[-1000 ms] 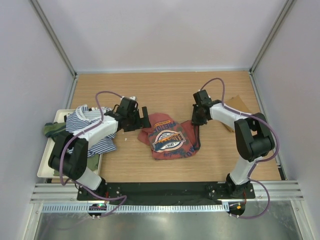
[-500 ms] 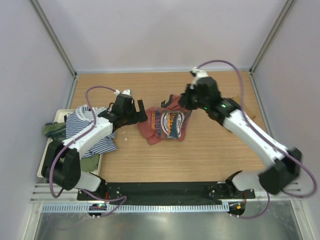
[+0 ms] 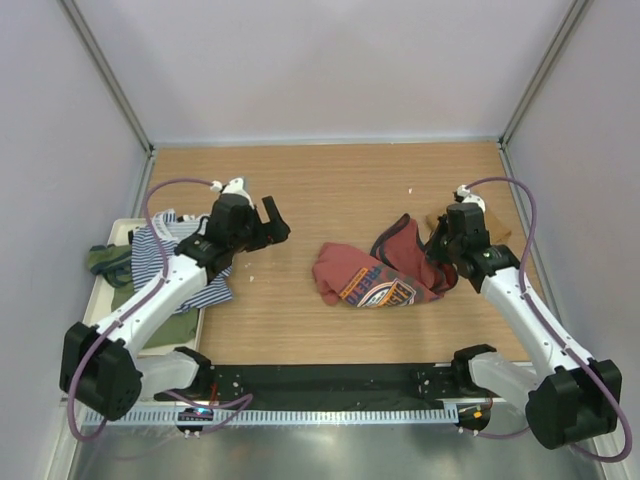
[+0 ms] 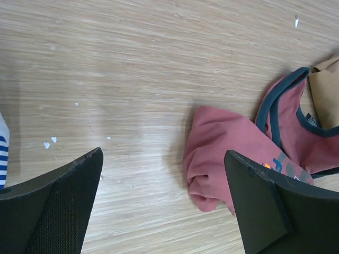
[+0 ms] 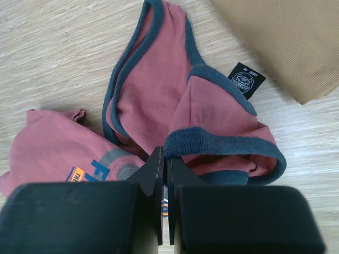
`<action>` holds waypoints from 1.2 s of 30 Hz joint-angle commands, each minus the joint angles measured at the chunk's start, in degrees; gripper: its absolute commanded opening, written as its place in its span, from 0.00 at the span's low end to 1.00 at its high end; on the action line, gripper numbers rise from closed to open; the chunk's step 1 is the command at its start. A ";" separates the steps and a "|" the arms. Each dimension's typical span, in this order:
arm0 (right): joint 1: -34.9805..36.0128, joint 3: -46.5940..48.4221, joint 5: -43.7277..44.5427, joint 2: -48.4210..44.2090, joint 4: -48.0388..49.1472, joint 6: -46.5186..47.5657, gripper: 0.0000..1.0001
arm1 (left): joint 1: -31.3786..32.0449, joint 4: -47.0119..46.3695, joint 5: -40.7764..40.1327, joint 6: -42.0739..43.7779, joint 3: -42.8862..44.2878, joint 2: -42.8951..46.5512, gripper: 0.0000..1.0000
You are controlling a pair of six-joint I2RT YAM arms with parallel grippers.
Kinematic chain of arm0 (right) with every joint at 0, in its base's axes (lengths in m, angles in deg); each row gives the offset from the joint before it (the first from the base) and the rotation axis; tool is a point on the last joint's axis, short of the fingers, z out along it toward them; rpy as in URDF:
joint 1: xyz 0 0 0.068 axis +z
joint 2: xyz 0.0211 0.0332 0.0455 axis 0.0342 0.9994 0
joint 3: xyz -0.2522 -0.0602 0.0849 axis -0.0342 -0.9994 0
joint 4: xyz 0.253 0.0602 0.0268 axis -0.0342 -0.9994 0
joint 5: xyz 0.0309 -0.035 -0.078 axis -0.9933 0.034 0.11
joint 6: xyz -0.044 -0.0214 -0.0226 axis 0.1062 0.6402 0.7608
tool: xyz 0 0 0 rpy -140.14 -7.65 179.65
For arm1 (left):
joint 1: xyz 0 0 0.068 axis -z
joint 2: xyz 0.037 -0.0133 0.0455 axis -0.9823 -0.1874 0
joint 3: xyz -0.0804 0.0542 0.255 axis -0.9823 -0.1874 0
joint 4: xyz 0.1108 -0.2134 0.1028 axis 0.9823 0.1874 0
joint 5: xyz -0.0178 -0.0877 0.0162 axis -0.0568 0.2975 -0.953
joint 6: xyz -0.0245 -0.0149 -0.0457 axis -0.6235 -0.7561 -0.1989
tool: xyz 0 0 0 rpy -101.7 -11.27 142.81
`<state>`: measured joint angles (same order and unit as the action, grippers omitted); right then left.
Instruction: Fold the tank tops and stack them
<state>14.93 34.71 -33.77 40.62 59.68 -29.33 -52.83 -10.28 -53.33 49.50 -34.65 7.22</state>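
The rust-red tank top (image 3: 372, 282) with navy trim and a chest graphic lies crumpled mid-table. My right gripper (image 3: 438, 258) is shut on its right edge; in the right wrist view the navy trim (image 5: 212, 142) is pinched at the closed jaws (image 5: 167, 156). My left gripper (image 3: 270, 225) is open and empty, left of the red top and apart from it; the left wrist view shows mostly bare wood between its spread fingers (image 4: 58, 203). The tan-brown top (image 3: 492, 226) lies folded behind my right arm. The striped top (image 3: 160, 250) and olive top (image 3: 105, 260) lie on the tray.
A white tray (image 3: 88, 322) sits at the table's left edge under the striped and olive tops. Grey walls enclose the table on three sides. Small white flecks (image 4: 50, 143) dot the wood. The tan top also shows in the right wrist view (image 5: 286, 37).
My right gripper has dragged the red top to the right and nearer, bunching it. My left gripper has drawn back to the left, away from the top, staying open.
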 commanded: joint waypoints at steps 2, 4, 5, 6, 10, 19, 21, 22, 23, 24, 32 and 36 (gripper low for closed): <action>0.21 0.78 -0.04 -3.39 3.04 -1.06 0.01 | 2.54 -1.81 3.59 1.08 5.52 -6.99 0.98; 0.12 1.31 0.66 -3.30 2.34 -1.06 0.01 | 5.60 -1.81 3.77 1.96 9.30 -12.76 1.00; 0.21 1.74 1.53 -3.13 1.04 -1.14 0.01 | 6.40 -0.94 4.20 2.31 12.44 -14.98 1.00; 0.12 2.18 4.15 -2.69 -0.02 -1.49 0.01 | 7.80 0.12 4.90 2.40 14.30 -17.09 1.00; 0.12 3.59 7.77 -0.84 -3.72 -1.76 0.04 | 10.19 2.33 7.81 2.23 18.89 -25.89 0.97; 0.21 2.01 6.46 -2.43 -1.00 -3.60 0.05 | 11.77 2.94 16.14 2.22 20.56 -34.07 0.70; 0.21 3.06 6.37 -0.32 -1.09 -3.95 0.05 | 11.69 2.76 17.82 2.66 20.47 -33.99 0.53; 0.12 3.41 6.20 0.30 -0.57 -3.96 0.04 | 11.69 2.85 19.48 2.84 20.47 -33.90 0.39; 0.21 4.11 6.20 0.83 -0.30 -4.13 0.04 | 11.69 2.76 20.28 3.01 20.21 -33.64 0.28; 0.21 4.56 6.11 2.05 0.05 -4.31 0.04 | 11.51 2.68 20.99 3.10 20.12 -33.46 0.11; 0.21 25.09 2.59 18.04 -2.13 -4.04 0.01 | -4.54 8.20 18.37 1.08 26.96 -27.76 0.00; -0.05 34.26 3.02 16.49 -4.69 -5.01 0.01 | -3.00 12.36 8.27 3.10 29.38 -17.84 0.00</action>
<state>14.96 62.41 -31.10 61.74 55.90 -32.80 -58.23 0.03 -38.97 51.14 -6.98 -23.64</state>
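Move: The loose left end of the red tank top lies about 14 cm to the right of my open left hand, 2 cm back and 12 cm below; the striped tank top's middle is some 20 cm left, 1 cm back and 10 cm below. My right hand still grips the other end. From it, bare table lies about 10 cm ahead, 2 cm left and 11 below; the loose end about 26 cm left, level, and the folded brown tank top 10 cm ahead, 8 right, both 10 below. I swing my open left hand some 14 cm right and about 10 cm down to the red tank top's loose end, tipping it down some 20 degrees and turning it clockwise, and pinch the cloth. Then I sweep it forward and left and lift. My right hand keeps its grip, nearly still until it sweeps about 10 cm forward and rises 7 cm late on. ##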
